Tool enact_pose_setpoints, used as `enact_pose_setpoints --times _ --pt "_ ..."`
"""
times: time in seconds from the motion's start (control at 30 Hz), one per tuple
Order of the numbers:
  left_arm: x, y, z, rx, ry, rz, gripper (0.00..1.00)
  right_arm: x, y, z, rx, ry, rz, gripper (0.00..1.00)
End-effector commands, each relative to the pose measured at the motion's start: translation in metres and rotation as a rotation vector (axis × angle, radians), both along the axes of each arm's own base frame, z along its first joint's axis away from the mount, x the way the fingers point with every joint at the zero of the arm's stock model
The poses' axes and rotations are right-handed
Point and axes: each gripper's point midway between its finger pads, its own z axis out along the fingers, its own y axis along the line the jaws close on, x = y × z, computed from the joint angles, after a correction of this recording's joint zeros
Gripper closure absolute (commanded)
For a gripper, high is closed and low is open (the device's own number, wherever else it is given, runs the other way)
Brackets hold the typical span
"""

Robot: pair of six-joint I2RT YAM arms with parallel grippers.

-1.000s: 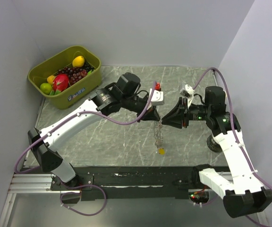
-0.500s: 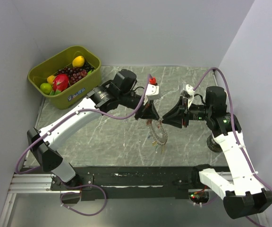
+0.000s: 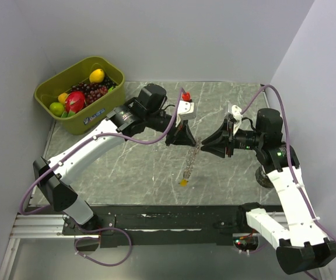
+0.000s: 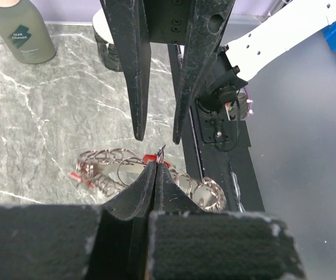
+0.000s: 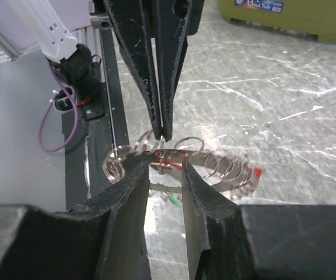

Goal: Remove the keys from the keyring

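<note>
The keyring [image 3: 191,158] is a silvery chain of small rings hanging from my left gripper [image 3: 195,142] over the marble table. A yellow key [image 3: 183,182] dangles at its low end. In the left wrist view my left gripper [image 4: 158,166] is shut on one small ring, and the rest of the keyring [image 4: 112,169] sags below with a red key [image 4: 149,157]. My right gripper [image 5: 165,166] faces it tip to tip, jaws apart, with the keyring [image 5: 214,163] just past its fingertips. A red key [image 5: 255,172] and a green key [image 5: 172,200] show there.
A green bin [image 3: 112,99] of fruit stands at the back left. A grey-green bottle [image 4: 25,32] stands at the back right of the table. The black rail [image 3: 174,216] runs along the near edge of the table.
The chain swung and bunched up, and now hangs straight again, a little further left. My left gripper shifted slightly left and back. The right jaws parted a little.
</note>
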Motion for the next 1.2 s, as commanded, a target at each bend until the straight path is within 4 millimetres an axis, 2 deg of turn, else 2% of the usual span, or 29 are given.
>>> enact_pose_setpoints --times 0.0,0.3,0.4,0.53,0.6,0.8,1.17 --pt "-0.008 0.001 0.037 -0.104 -0.047 -0.039 0.99 0.004 0.003 0.005 0.008 -0.039 0.002 0.64" --pt "-0.005 -0.001 0.038 -0.108 -0.032 -0.038 0.99 0.001 0.007 -0.006 -0.020 -0.041 0.010 0.66" --pt "-0.003 -0.001 0.039 -0.112 -0.031 -0.037 0.99 0.001 0.007 -0.008 -0.024 -0.048 0.002 0.72" --pt "-0.003 -0.001 0.040 -0.114 -0.028 -0.036 0.99 0.000 0.007 -0.007 -0.017 -0.058 -0.001 0.84" --pt "-0.002 -0.001 0.038 -0.111 -0.025 -0.035 0.99 0.001 0.007 -0.006 -0.013 -0.062 -0.005 0.86" --pt "-0.003 -0.003 0.037 -0.113 -0.011 -0.042 0.99 0.002 0.007 -0.002 -0.002 -0.072 -0.014 0.99" --pt "-0.001 -0.001 0.039 -0.124 0.010 -0.043 0.99 0.004 0.007 -0.007 -0.012 -0.064 -0.024 1.00"
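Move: Just off the right hand's open fingertips hangs the small wire loop that the left fingers already grip, about 1 cm to the right hand's left and 1 cm below it. The closed left fingers meet that loop about 1 cm to their right and 1 cm down. From the right hand, the red key tag is some 2 cm left and 3 cm below; the yellow tag dangles roughly 4 cm back, 6 cm left and 10 cm lower. Easing down about 1 cm and slightly left, the right hand brings its parted fingers around the free part of the wire loop just under the left fingertips, then shuts them fully and pinches it. The left hand stays nearly in place, rising barely half a centimetre, and keeps its closed grip on the loop. ##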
